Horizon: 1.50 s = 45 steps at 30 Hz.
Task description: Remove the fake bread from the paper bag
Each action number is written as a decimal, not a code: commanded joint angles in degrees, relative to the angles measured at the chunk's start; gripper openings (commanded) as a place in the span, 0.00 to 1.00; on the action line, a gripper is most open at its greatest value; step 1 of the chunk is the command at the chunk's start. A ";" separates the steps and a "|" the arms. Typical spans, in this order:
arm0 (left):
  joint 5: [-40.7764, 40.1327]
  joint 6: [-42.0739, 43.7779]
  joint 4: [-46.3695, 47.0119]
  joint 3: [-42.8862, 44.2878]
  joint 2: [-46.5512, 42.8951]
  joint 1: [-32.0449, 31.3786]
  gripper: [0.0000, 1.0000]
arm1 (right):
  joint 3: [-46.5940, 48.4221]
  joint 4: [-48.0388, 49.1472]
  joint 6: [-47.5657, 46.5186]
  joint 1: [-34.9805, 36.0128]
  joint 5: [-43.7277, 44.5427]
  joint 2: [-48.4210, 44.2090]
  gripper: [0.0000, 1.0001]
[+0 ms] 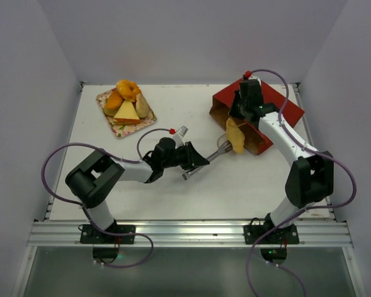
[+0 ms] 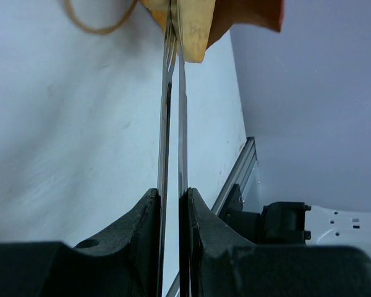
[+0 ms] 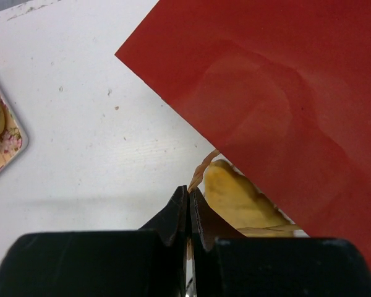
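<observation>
The dark-red paper bag (image 1: 269, 105) lies at the back right, its brown mouth facing the table's middle. My left gripper (image 1: 195, 163) is shut on a pair of metal tongs (image 1: 221, 150), whose tips pinch a pale yellow piece of fake bread (image 1: 236, 135) at the bag's mouth. In the left wrist view the tongs (image 2: 173, 124) run up between my fingers to that bread (image 2: 195, 25), with the bag (image 2: 250, 15) behind it. My right gripper (image 3: 189, 189) is shut on the bag's cord handle (image 3: 202, 168), beside the bread (image 3: 238, 198) under the bag's edge (image 3: 284, 93).
A floral square tray (image 1: 114, 127) at the back left holds several fake bread pieces: a ring doughnut (image 1: 128, 88), an orange bun (image 1: 114, 100), a yellow wedge (image 1: 127, 111) and a tan roll (image 1: 142, 105). Its corner (image 3: 6, 145) shows in the right wrist view. Walls enclose the table on three sides.
</observation>
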 commanded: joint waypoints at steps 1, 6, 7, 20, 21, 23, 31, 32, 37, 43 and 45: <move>1.54 2.38 0.24 -4.50 -4.84 1.35 0.06 | -0.61 3.09 -0.26 -0.71 0.58 -0.89 0.00; -1.80 5.80 -5.90 -5.39 -9.05 1.35 0.06 | -4.39 5.90 0.35 -0.71 -0.12 -3.09 0.00; -2.68 6.25 -7.65 -5.83 -9.76 1.43 0.06 | -4.74 5.99 0.35 -0.71 0.05 -3.18 0.00; -4.35 17.58 -27.78 -10.67 -31.18 13.64 0.06 | -14.76 12.32 0.62 -0.80 2.25 -7.57 0.00; -4.96 20.03 -29.88 -9.45 -32.52 14.26 0.07 | -14.85 12.32 0.79 -0.80 1.99 -7.57 0.00; -7.60 22.50 -37.18 -7.34 -35.41 15.93 0.07 | -14.94 12.76 1.14 -0.80 1.29 -6.96 0.00; -6.03 29.89 -48.61 -2.41 -41.23 26.37 0.08 | -15.73 13.38 1.76 -0.80 -0.91 -6.61 0.00; -5.50 30.42 -49.15 -1.71 -41.14 27.44 0.08 | -15.82 13.29 1.76 -0.80 -0.91 -6.69 0.00; 1.51 32.97 -47.93 -2.23 -40.35 37.63 0.06 | -16.00 12.85 1.41 -0.80 -0.47 -6.70 0.00; 7.95 34.55 -46.60 -2.49 -39.91 47.13 0.06 | -16.00 12.85 1.14 -0.80 -0.65 -6.43 0.00; 8.91 35.60 -47.04 -1.97 -40.17 48.54 0.06 | -16.00 12.85 1.23 -0.80 -0.82 -6.34 0.00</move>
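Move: My left hand grips the tongs, whose tips hold a bread about 10 cm ahead, 15 cm right and 5 cm lower. It goes to the flowered tray, some 20 cm ahead, 30 cm left and 9 cm below; the bun there lies about 22 cm ahead and 23 cm left. The red paper bag is roughly 18 cm ahead and 24 cm right of my left hand. From my right hand, on the handle, the bag's middle is level, 8 cm right and 9 cm below. With the tongs kept shut on the bread, I sweep my left hand about 30 cm left from the bag's mouth to the tray, dipping briefly and easing back, then rising and reaching forward as it swings roughly 30 degrees counter-clockwise and rolls its left side up. My right hand keeps the bag's handle, sinks some 4 cm and eases back slightly, then stays. ##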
